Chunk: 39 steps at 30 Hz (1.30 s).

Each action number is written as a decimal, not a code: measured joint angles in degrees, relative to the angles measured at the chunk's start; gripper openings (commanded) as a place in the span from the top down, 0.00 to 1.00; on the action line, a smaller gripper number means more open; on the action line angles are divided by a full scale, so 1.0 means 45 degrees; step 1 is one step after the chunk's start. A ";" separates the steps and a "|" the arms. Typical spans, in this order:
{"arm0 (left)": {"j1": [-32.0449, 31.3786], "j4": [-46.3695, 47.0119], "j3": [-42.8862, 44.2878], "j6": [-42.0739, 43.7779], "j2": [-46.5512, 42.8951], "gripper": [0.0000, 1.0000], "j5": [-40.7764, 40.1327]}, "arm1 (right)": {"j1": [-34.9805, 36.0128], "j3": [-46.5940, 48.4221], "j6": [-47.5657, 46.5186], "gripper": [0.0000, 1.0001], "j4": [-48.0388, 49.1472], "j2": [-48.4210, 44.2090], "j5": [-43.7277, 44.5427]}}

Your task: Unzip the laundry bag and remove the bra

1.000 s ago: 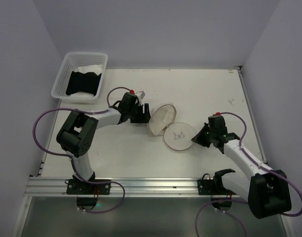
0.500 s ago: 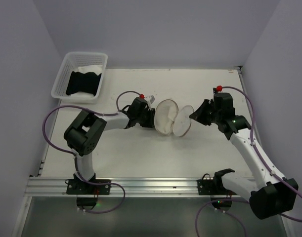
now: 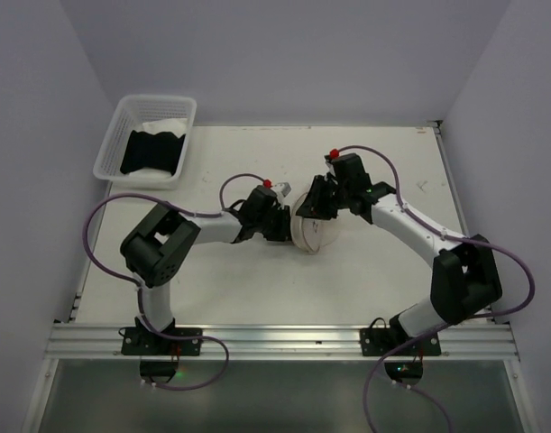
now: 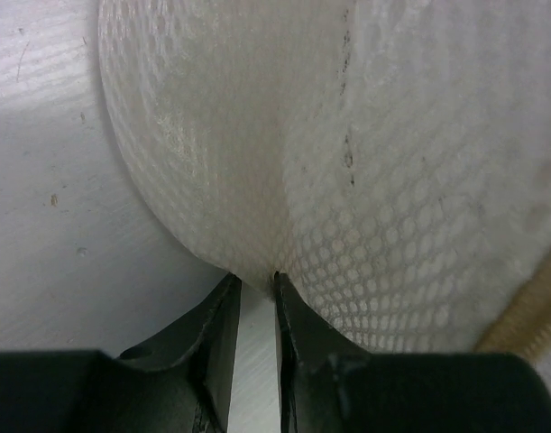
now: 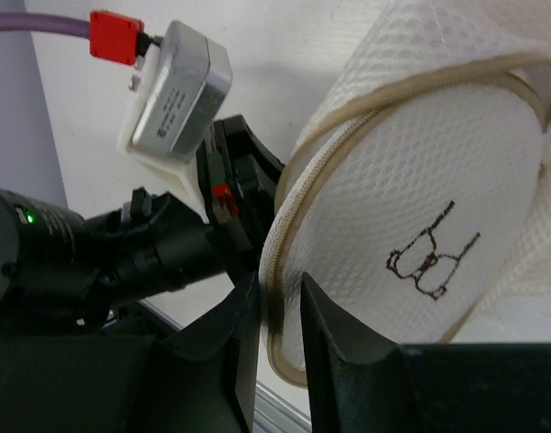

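The round white mesh laundry bag stands on edge mid-table between both grippers. My left gripper is at its left side. In the left wrist view its jaws are nearly together, pinching a fold of the bag's mesh. My right gripper reaches in from the far right. Its jaws stand slightly apart astride the beige zip rim of the lid with the bra icon. The rim gapes away from the bag's wall. A black garment that looks like the bra lies in the basket.
A white lattice basket sits at the back left corner, holding black and white cloth. The table's metal rail runs along the near edge. The left wrist's camera block sits close to the bag's rim.
The right arm swung from the bag's right to its far side, folding the icon lid up against the other half. Its jaws loosened. The left gripper moved in and closed on the mesh.
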 measured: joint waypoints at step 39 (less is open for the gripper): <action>0.2113 -0.2283 -0.4600 -0.1768 -0.5843 0.11 -0.3016 | 0.0005 -0.1943 0.1015 0.26 0.7121 0.3750 -0.1802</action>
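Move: The laundry bag's lid, tipped up over the bag with its zip rim at the right fingertips, has its middle about 3 cm ahead of the right hand, 2 cm to its right and 6 cm below. The bag body's middle is roughly 4 cm ahead of that hand, 5 cm right and 11 cm below. From the left hand, low at the bag's left wall, the lid's middle lies some 7 cm right, 3 cm ahead and 6 cm higher. The laundry bag's lid is followed down by the right hand, which shifts about 4 cm left and 3 cm forward while sinking, then drops nearly straight for some 8 cm in all, rolling slightly and spreading its fingers until one tip rests on the lid by the logo. The left fingers leave the mesh wall, easing back 2 cm, then sweep about 14 cm left, turning 25 degrees counter-clockwise and opening wide. ##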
